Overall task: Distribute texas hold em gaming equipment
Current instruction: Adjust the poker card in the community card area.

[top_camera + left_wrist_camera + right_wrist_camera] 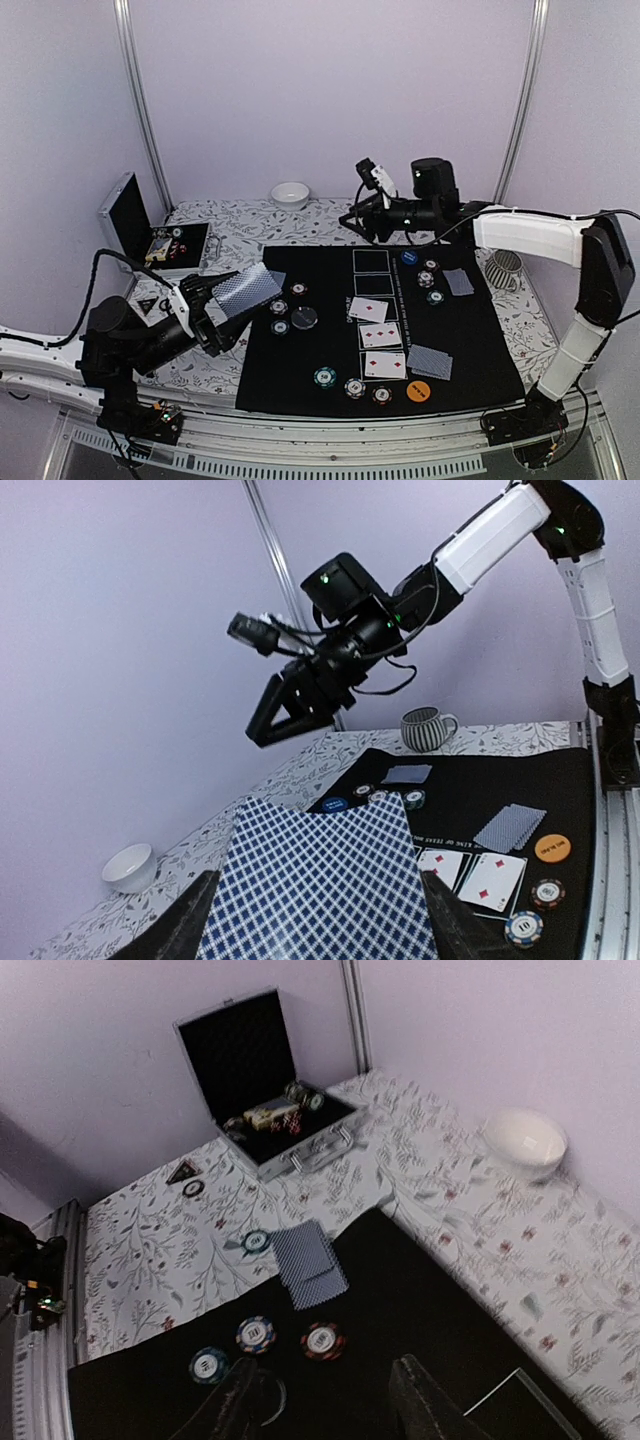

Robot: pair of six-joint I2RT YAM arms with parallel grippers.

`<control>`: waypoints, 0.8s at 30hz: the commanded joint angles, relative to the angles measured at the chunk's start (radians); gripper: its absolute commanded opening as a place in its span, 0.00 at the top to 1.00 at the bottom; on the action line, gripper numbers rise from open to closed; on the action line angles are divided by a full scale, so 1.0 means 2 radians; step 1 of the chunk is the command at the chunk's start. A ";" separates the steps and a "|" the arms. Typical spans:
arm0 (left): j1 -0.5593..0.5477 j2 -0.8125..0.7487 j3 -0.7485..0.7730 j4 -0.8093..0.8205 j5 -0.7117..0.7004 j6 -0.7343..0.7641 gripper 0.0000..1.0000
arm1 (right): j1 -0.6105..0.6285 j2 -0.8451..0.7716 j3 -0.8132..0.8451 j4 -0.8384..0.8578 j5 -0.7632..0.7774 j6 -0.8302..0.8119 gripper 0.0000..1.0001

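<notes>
My left gripper (222,312) is shut on a stack of blue-checked playing cards (325,880), held up over the mat's left edge between its fingers (180,925). My right gripper (330,1405) hangs open and empty, high over the back of the black mat (470,340). Three face-up red cards (380,335) lie in the mat's white rectangles. Face-down cards (430,362) lie at the front right and the back right (459,282). Two more face-down cards (308,1263) lie at the mat's left edge. Striped chips (354,387) and an orange disc (418,391) sit along the front. A blue disc (408,257) sits at the back.
An open metal case (160,240) with chips inside stands at the back left. A white bowl (290,194) sits at the back, and a striped mug (505,266) right of the mat. Chips (279,307) and a dark disc (304,318) lie on the mat's left.
</notes>
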 commanded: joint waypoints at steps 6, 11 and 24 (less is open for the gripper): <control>-0.008 -0.011 -0.004 -0.008 -0.102 -0.024 0.38 | 0.042 0.172 0.104 -0.235 0.021 0.139 0.65; -0.008 -0.007 -0.006 -0.013 -0.114 -0.030 0.38 | 0.052 0.226 0.149 -0.307 0.064 0.111 0.70; -0.007 -0.006 -0.008 -0.016 -0.120 -0.033 0.37 | 0.078 0.278 0.185 -0.403 0.148 0.072 0.76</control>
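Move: The skewed third card of the community row lies some 26 cm below the right hand, about 6 cm back and 2 cm to its right. The three-diamond card lies roughly 7 cm nearer the robot than that card and 2 cm to its right. From the right hand, the clear dealer disc is 12 cm left and 8 cm back, the red chips 14 cm left and 1 cm back. From the left hand, the skewed card is about 17 cm ahead, 25 cm right and 27 cm lower. Down, quickly at first and then more slowly, the right hand drops some 25 cm and draws back a little, coming in just off the left end of the skewed card. Its fingers tip from pointing sideways to steeply down, narrowing from half open to about a quarter. The left hand, still holding its blue-backed card, eases about 4 cm forward and left, turning slightly counter-clockwise. ##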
